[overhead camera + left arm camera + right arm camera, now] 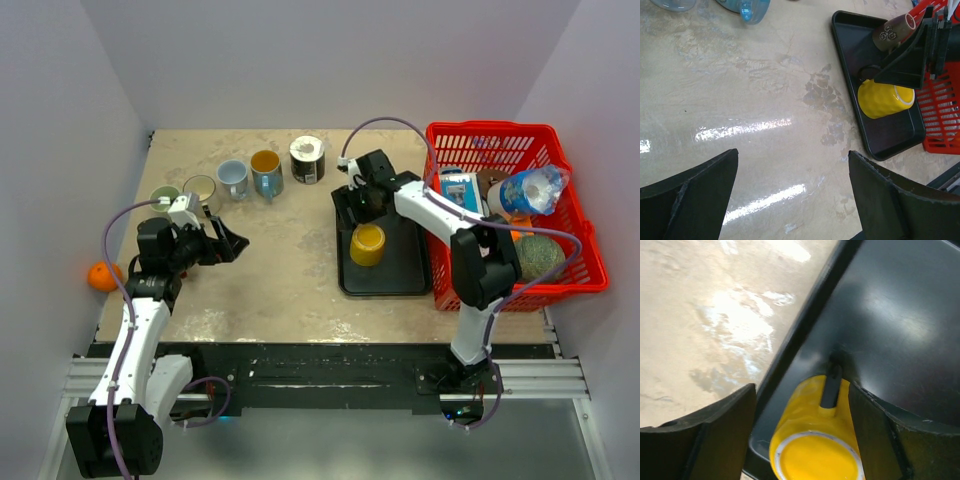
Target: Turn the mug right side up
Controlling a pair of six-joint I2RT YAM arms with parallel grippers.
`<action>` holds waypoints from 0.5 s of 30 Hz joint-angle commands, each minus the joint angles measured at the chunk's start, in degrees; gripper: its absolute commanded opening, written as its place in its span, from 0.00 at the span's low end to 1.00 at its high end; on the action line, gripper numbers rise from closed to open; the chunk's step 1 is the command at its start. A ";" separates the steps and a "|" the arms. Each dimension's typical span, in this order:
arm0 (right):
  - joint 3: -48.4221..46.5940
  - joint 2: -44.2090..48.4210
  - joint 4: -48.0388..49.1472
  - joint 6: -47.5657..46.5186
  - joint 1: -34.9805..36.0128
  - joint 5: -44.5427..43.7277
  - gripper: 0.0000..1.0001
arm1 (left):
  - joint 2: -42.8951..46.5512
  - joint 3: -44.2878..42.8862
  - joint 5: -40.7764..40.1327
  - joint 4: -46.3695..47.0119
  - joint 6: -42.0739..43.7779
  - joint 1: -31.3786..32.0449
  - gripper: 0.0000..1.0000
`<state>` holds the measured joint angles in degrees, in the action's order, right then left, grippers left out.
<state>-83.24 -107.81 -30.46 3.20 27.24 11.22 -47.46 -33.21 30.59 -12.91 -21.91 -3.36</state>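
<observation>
The yellow mug (367, 244) stands upside down on the black tray (400, 278), its white-ringed base up and its dark handle toward the far side. My right gripper (362, 218) reaches down over it. In the right wrist view the mug (815, 440) sits between the fingers of that gripper (802, 390): the right finger (880, 430) is against its side, the left finger (720, 430) stands a little apart. My left gripper (235, 245) hovers open over bare table, left of the tray, with nothing between its fingers (695, 190). The left wrist view shows the mug (885, 99) too.
Several mugs (233, 178) line the back left of the table, with a dark one (307, 158) at the row's right end. A red basket (590, 272) full of items stands right of the tray. An orange (102, 275) lies at the left edge.
</observation>
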 commanded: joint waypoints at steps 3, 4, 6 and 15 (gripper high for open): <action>-4.82 -2.40 -5.39 -1.53 2.37 -15.40 0.70 | 0.62 -0.36 -0.79 1.39 0.55 -0.16 0.95; -5.35 -3.62 -5.66 -1.27 2.72 -16.49 0.69 | 0.53 -0.36 -0.71 1.39 0.55 -0.25 0.95; -5.70 -4.42 -6.01 -0.83 3.25 -18.07 0.62 | 0.53 -0.45 -0.71 1.22 0.55 -0.16 0.95; -8.86 -9.79 -9.09 -2.67 4.40 -18.78 0.31 | 0.71 -0.36 -0.79 0.87 0.64 -0.16 0.95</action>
<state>-88.71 -116.57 -36.80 1.98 31.24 -5.17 -47.44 -33.21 29.93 -12.93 -21.89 -3.36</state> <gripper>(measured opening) 0.362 0.951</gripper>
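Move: From the right hand, the upside-down yellow mug in the black tray is about 4 cm back, 5 cm right and 5 cm below; its dark handle, on the far-left side, lies about level ahead, 2 cm right and 5 cm down. The brown mug stands some 8 cm ahead, 12 cm right and 5 cm below, the black-and-white roll about 16 cm ahead and 9 cm left, 4 cm lower. From the left hand, the yellow mug is roughly 7 cm ahead, 29 cm right and 13 cm below. The right hand slips about 2 cm to its right, most of it early, then sinks nearly 5 cm towards the yellow mug's handle, tilting some 20 degrees as it goes so that the fingers point more steeply down. All the while the fingers draw in from well open to about a third open, ending with one finger on each side of the handle; a firm pinch can't be seen yet. ##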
